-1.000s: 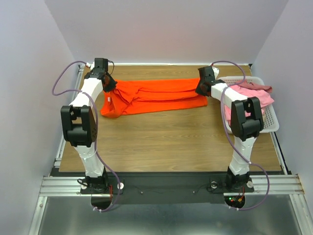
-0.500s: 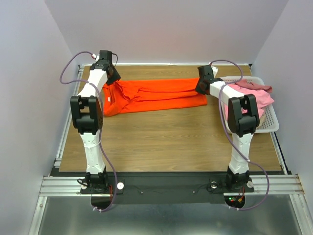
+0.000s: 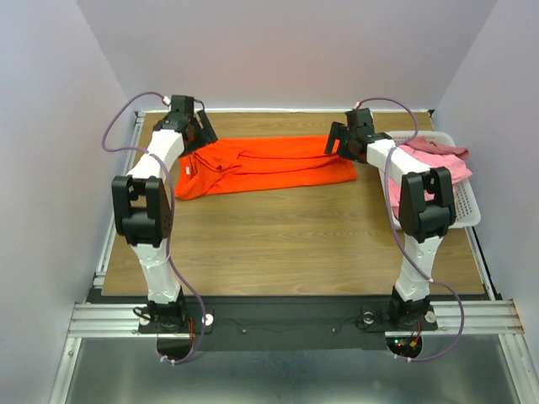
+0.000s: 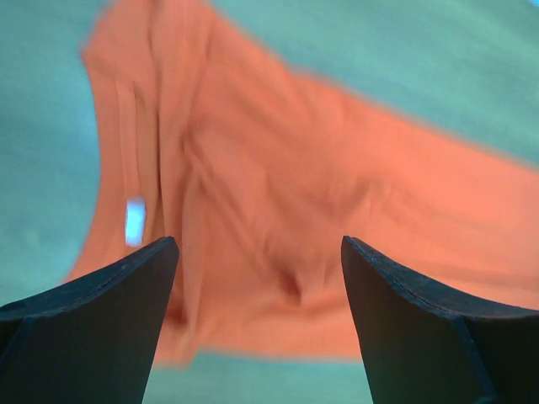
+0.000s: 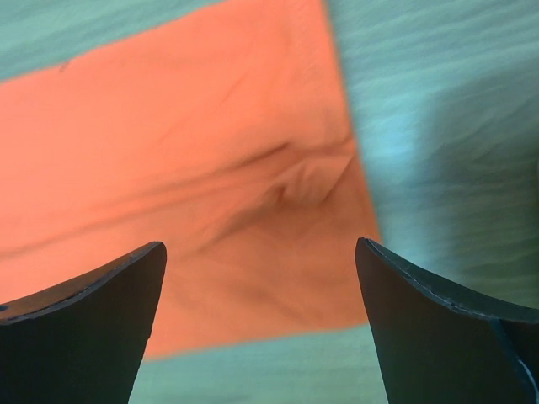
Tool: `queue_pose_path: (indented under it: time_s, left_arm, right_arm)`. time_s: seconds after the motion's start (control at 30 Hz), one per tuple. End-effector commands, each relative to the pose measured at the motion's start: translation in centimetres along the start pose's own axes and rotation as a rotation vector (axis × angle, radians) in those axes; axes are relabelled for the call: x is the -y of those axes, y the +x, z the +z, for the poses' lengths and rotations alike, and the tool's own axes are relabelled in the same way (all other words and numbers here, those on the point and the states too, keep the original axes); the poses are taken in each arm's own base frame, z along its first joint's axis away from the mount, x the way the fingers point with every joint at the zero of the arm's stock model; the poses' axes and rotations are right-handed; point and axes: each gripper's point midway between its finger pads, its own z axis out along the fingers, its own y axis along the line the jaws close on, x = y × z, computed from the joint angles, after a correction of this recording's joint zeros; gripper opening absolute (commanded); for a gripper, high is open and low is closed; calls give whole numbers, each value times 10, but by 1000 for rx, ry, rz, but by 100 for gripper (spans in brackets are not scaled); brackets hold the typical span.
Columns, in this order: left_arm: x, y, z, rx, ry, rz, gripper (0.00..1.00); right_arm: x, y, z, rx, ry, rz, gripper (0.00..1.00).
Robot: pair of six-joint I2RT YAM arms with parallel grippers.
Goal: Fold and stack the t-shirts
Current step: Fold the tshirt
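Note:
The orange-red t-shirt (image 3: 261,164) lies folded lengthwise into a long band across the far part of the table, its collar end at the left. It fills the left wrist view (image 4: 278,185) and the right wrist view (image 5: 177,160). My left gripper (image 3: 205,135) is open and empty just above the shirt's far left end. My right gripper (image 3: 334,141) is open and empty just above the shirt's far right end. Pink and dusty rose t-shirts (image 3: 434,164) lie heaped in the white basket (image 3: 468,210) at the right.
The wooden table (image 3: 286,244) stretches from the shirt to its near edge. The white slatted basket stands at the right edge. Grey walls close in the back and both sides.
Both grippers have let go of the shirt's far edge and opened. The left wrist has turned rightward and the right wrist leftward. The shirt lies flatter.

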Motion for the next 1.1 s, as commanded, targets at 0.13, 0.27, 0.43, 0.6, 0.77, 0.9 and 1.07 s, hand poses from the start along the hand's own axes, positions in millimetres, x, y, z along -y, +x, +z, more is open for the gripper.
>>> queue_pose_path:
  time_s: [0.13, 0.27, 0.43, 0.6, 0.77, 0.9, 1.07]
  left_arm:
    - [18, 70, -36, -50, 98, -3, 90]
    - [-21, 92, -14, -100, -8, -36, 91]
    - [-67, 101, 9, -136, -74, -94, 91]
    - [-92, 96, 35, -168, -42, -144, 91]
    - [-96, 100, 50, -206, -47, -157, 90]
    - [-106, 95, 48, -190, -81, -163, 90]
    - [-113, 72, 41, -160, -112, -177, 90]
  right_arm:
    - [-71, 32, -36, -79, -288, -160, 100]
    - [-73, 47, -21, -120, -283, -157, 100]
    - [-68, 50, -2, -123, -232, -149, 100]
    - [-47, 37, 27, -72, -98, -150, 100]
    - [-32, 3, 53, -14, -54, -103, 100]
    - [-27, -16, 67, 17, -47, -91, 100]
    - [-35, -33, 57, 45, -94, -122, 100]
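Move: Back some 5 cm, about 6 cm left and 14 cm below the left hand lies the left end of the folded orange t-shirt. Its white tag is about 3 cm back, 5 cm left of that hand, and a loose fold is level with it, 5 cm right, both about 13 cm down. The right hand has the shirt's right end some 3 cm ahead, 2 cm right and 8 cm below; the basket is about 24 cm right, 4 cm back and 5 cm below. Swinging back about 8 cm with a brief drift right, the left hand sinks about 10 cm while sweeping left, then eases slightly forward over the shirt's left end. The right hand goes left and back, turning some 15 degrees counter-clockwise, sinks, then runs about 9 cm forward and 6 cm right above the shirt's right end, turning partly back. Both grippers stay wide open. ##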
